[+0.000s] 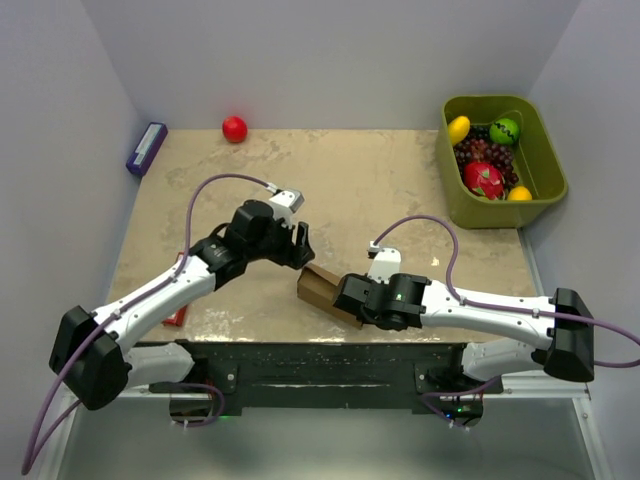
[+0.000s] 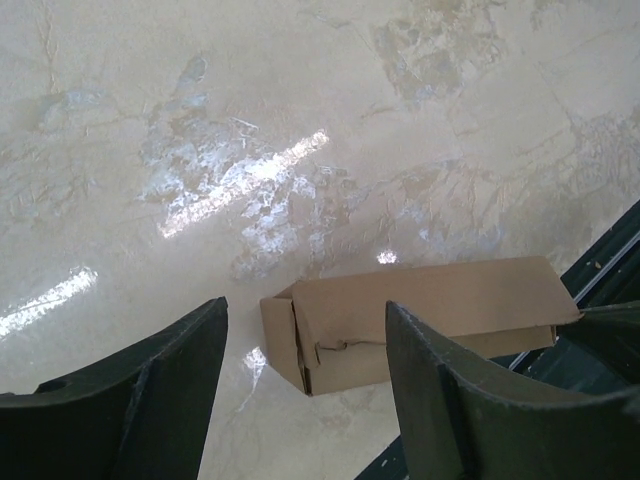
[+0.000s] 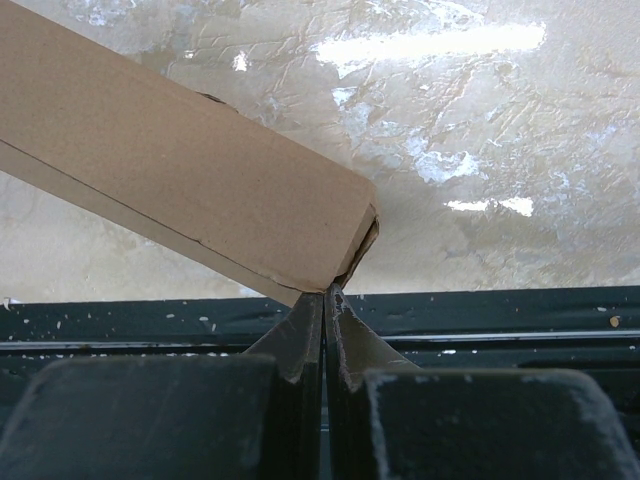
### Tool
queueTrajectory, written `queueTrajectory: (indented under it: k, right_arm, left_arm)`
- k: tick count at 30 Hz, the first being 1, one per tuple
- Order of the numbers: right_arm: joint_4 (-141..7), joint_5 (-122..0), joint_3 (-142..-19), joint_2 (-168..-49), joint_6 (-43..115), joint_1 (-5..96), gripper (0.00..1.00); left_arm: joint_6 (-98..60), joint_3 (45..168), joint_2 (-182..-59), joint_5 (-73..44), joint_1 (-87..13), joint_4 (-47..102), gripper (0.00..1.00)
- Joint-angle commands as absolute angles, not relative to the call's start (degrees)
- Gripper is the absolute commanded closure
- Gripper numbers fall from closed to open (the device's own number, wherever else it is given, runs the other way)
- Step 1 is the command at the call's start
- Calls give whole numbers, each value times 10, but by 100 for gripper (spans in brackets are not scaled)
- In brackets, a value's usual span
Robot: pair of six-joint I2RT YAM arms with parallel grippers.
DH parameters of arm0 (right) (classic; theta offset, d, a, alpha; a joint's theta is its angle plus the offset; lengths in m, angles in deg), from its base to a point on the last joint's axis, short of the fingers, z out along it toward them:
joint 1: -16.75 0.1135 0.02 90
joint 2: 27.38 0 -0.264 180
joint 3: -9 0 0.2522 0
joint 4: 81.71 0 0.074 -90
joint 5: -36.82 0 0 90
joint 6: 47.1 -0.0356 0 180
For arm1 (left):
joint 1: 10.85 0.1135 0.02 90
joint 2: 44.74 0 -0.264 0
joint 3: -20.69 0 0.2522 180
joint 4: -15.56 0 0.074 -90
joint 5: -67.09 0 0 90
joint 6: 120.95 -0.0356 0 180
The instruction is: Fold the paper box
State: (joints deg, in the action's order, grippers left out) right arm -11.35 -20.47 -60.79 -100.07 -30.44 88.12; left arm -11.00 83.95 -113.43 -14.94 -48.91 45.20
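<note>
The paper box (image 1: 318, 285) is a small brown cardboard box held up near the table's front edge, between the two arms. In the left wrist view the paper box (image 2: 420, 305) shows its folded end with a creased flap. My left gripper (image 1: 300, 245) hovers just behind it, open, with nothing between its fingers (image 2: 170, 370). My right gripper (image 3: 326, 290) is shut, and its tips touch the near end corner of the paper box (image 3: 170, 170). Thin cardboard is pinched between those closed fingers.
A green bin (image 1: 545, 190) with fruit stands at the back right. A red ball (image 1: 234, 128) and a small purple box (image 1: 146, 147) lie at the back left. A flat red box (image 1: 177, 318) lies under the left arm. The black front rail (image 1: 330, 360) runs just below the paper box.
</note>
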Motion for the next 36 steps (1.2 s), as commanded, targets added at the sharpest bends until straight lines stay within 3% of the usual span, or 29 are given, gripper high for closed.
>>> queueTrajectory:
  k: [1, 8, 29, 32, 33, 36]
  right_arm:
    - [-102, -188, -614, -1004, -311, 886, 100]
    - [-102, -189, -614, -1011, -308, 885, 100]
    - [-104, -193, -609, -999, -308, 886, 100]
    - [-113, -197, -610, -991, -300, 886, 91]
    - [-117, -199, -609, -990, -297, 886, 80]
    - [-119, -200, -610, -979, -293, 886, 62]
  left_arm:
    - [-113, 829, -1151, -125, -481, 398, 33]
    - [-106, 799, -1170, -116, -479, 369, 42]
    - [-37, 653, -1133, -87, -479, 303, 51]
    - [-26, 636, -1129, -77, -479, 271, 54]
    - [-22, 632, -1129, -76, -479, 269, 55]
    - [-19, 621, -1125, -76, -479, 263, 57]
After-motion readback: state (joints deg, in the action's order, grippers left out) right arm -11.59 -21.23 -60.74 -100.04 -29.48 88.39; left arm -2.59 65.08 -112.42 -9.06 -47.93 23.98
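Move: The box's left end lies about 4 cm back from the left hand, level with it sideways and some 9 cm below. From there the box runs back and to the right, so that its right end is about 11 cm back and 13 cm right of the left hand, equally low. The right fingers are shut at the near corner of that right end, its middle some 2 cm ahead of them; the left end is about 9 cm ahead and 12 cm left of the right hand. Straight down first, then easing back over the last stretch, the left hand sinks about 6 cm and draws back some 2 cm to the box's left end, tilting by roughly 10 degrees. Its fingers narrow but stay apart, coming in close about the end's upper edge. The right hand holds its place and only at the very end opens its fingers, releasing the pinched near corner. ##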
